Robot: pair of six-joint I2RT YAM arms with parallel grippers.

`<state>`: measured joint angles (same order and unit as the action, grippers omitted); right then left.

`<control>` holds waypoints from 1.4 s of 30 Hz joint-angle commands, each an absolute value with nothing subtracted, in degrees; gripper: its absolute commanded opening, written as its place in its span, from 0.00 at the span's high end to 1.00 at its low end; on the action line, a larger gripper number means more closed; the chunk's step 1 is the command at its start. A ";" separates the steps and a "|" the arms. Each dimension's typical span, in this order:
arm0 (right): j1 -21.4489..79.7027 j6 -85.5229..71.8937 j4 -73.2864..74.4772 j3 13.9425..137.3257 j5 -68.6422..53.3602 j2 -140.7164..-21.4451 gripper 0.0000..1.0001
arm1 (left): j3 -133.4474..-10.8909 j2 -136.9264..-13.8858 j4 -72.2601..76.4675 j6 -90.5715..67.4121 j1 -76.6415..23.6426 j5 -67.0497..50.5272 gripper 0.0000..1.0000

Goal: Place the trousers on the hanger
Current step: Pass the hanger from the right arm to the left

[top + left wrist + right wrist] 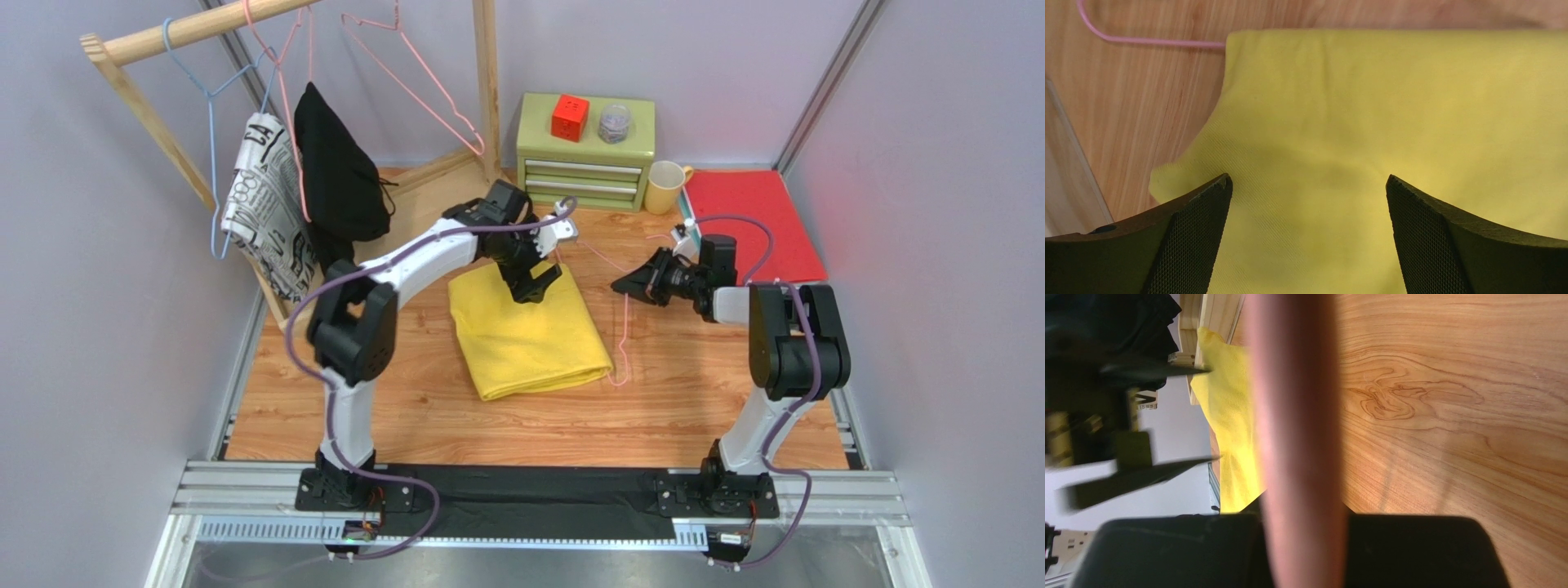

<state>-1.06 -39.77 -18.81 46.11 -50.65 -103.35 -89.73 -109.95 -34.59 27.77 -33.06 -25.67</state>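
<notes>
The yellow trousers [530, 337] lie folded on the wooden table. My left gripper [531, 284] hovers open just over their far end. In the left wrist view its black fingers [1189, 236] stand wide apart above the cloth of the trousers [1364, 122], with nothing between them. The pink hanger [623, 346] lies on the table along the trousers' right edge, and part of its wire [1149, 41] runs under the cloth. My right gripper [633, 286] is shut on the hanger wire [1296, 416], which fills the right wrist view as a blurred pink bar; the trousers [1229, 416] show behind it.
A wooden rack [184, 34] at the back left holds more pink hangers [417, 86], a light blue hanger [215, 159], a black garment [337, 172] and a patterned garment [264, 202]. A green drawer chest [586, 153], a yellow mug [664, 186] and a red mat [751, 221] sit at the back right.
</notes>
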 commanded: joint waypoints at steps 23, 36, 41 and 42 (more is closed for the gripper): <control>-0.27 -39.58 -4.95 59.84 -64.06 -81.32 1.00 | -74.28 -70.26 -25.00 14.50 -27.51 -38.58 0.01; 11.85 -2.20 38.92 77.60 -52.93 -70.49 1.00 | -82.09 -71.27 -26.63 65.63 -39.36 -30.86 0.32; 19.31 -0.26 44.64 80.42 -44.58 -67.07 1.00 | -78.59 -71.98 -24.18 75.14 -45.16 -24.62 0.33; 20.29 -0.26 45.00 80.94 -43.78 -66.71 1.00 | -77.79 -71.98 -22.86 75.41 -45.78 -23.22 0.33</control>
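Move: My right hand already holds the hanger by its neck, which is about 13 cm to my open left hand's right, 1 cm farther out and 5 cm lower. The folded trousers lie some 10 cm below my left hand, 2 cm nearer me. The drawer unit stands about 21 cm ahead and 9 cm to its right. My right hand is to bring the hanger to my left gripper, about 13 cm left, 1 cm nearer and 5 cm higher; the mug stands 18 cm ahead and 7 cm right of my right hand. I dip my open left hand about 8 cm towards the trousers, then bring it up some 30 cm and back, swinging its fingers from slanting down to nearly level, pointing right at the hanger, and closing them by about a third. After a short hold, my right hand keeps its shut grip on the neck and hoists the hanger some 23 cm, drawing it back and left towards my left hand. ##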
